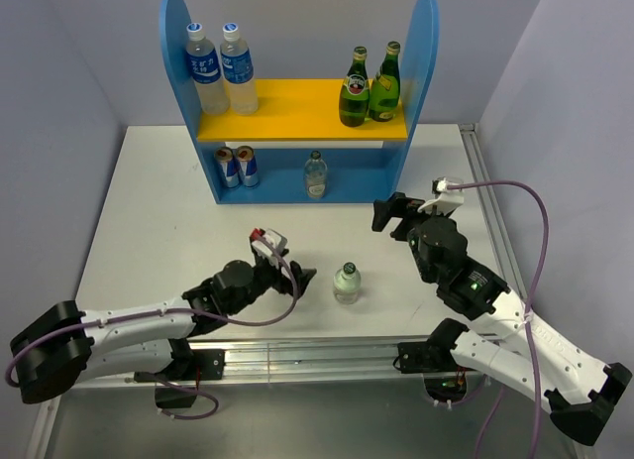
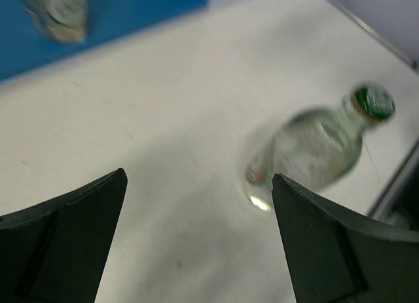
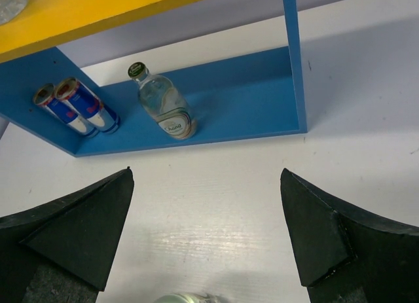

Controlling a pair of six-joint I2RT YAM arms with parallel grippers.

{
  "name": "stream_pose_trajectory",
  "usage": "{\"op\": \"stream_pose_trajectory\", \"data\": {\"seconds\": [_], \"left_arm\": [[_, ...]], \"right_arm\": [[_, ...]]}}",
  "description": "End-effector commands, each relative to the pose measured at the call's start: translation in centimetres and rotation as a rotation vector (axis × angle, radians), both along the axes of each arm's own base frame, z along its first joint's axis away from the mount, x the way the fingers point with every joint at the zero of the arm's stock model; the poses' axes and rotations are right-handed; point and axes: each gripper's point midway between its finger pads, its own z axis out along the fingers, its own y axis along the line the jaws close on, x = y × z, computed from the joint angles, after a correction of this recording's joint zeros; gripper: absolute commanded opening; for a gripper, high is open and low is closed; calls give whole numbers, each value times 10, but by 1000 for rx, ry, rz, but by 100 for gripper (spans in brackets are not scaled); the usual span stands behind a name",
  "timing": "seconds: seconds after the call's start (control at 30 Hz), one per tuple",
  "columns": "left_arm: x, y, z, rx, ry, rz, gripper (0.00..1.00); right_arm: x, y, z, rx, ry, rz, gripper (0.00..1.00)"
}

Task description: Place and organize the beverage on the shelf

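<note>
A small clear glass bottle with a green cap (image 1: 346,282) stands alone on the white table, in front of the shelf (image 1: 424,53). My left gripper (image 1: 295,273) is just left of it and open; in the left wrist view the bottle (image 2: 314,149) is blurred, beside the right finger (image 2: 327,250) and outside the gap of the gripper (image 2: 199,175). My right gripper (image 1: 388,217) hovers open and empty near the shelf's lower right corner. In the right wrist view the gripper (image 3: 206,172) faces the shelf's blue base (image 3: 249,100), and the bottle's clear glass body (image 3: 183,298) peeks in at the bottom edge.
Two water bottles (image 1: 220,67) and two green glass bottles (image 1: 369,84) stand on the yellow upper board (image 1: 297,107). On the lower level are two cans (image 1: 238,167) at the left and another clear bottle (image 1: 315,174) in the middle. A metal rail (image 1: 297,355) runs along the near table edge.
</note>
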Motion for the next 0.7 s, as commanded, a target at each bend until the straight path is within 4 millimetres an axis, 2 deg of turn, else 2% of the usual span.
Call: {"op": "stream_pose_trajectory", "data": {"seconds": [0.0,0.07,0.1,0.17,0.2,0.23,0.27,0.3,0.33,0.4,0.43,0.47,0.57,0.67], "left_arm": [[-44,-29,-18,-14,57,-253,99],[-46,-35,-19,-22,56,-272,99],[-51,-42,-26,-9,66,-307,99],[-49,-54,-17,-34,47,-322,99],[-51,-60,-25,-14,52,-341,99],[-48,-68,-17,-30,37,-348,99],[-48,-74,-16,-29,32,-357,99],[-48,-79,-25,-6,36,-364,99],[-48,-88,-17,-24,21,-381,99],[-48,-97,-24,-9,26,-405,99],[-46,-105,-17,-26,13,-415,99],[-45,-109,-23,-17,19,-421,99],[-39,-120,-16,-42,1,-412,99],[-33,-131,-29,-14,14,-413,99]], "right_arm": [[2,-2,10,25,-22,-19,100],[2,-2,10,23,-20,-16,100],[2,-1,10,26,-19,-15,100],[1,-1,9,22,-14,-12,100],[1,-2,10,22,-15,-14,100],[1,-2,10,23,-13,-16,100],[0,-3,10,24,-14,-19,100],[0,-4,10,24,-14,-19,100],[0,-4,9,22,-13,-22,100],[-1,-5,8,18,-11,-25,100],[0,-5,7,17,-10,-26,100],[-1,-5,9,19,-12,-25,100],[0,-6,8,16,-12,-27,100],[0,-5,7,12,-11,-27,100]]}}
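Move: The soda water bottle left on the table stands about 13 cm to the left hand's right, 2 cm nearer the base, its middle some 7 cm lower. The shelved bottle is about 28 cm ahead of that hand, 4 cm right and 4 cm lower; the two cans stand some 28 cm ahead, 16 cm left and 7 cm lower. From the right hand, the table bottle lies about 7 cm back, 8 cm left and 18 cm below. Open left hand drops back, then sweeps right about 11 cm towards the table bottle, turning 20 degrees clockwise. ##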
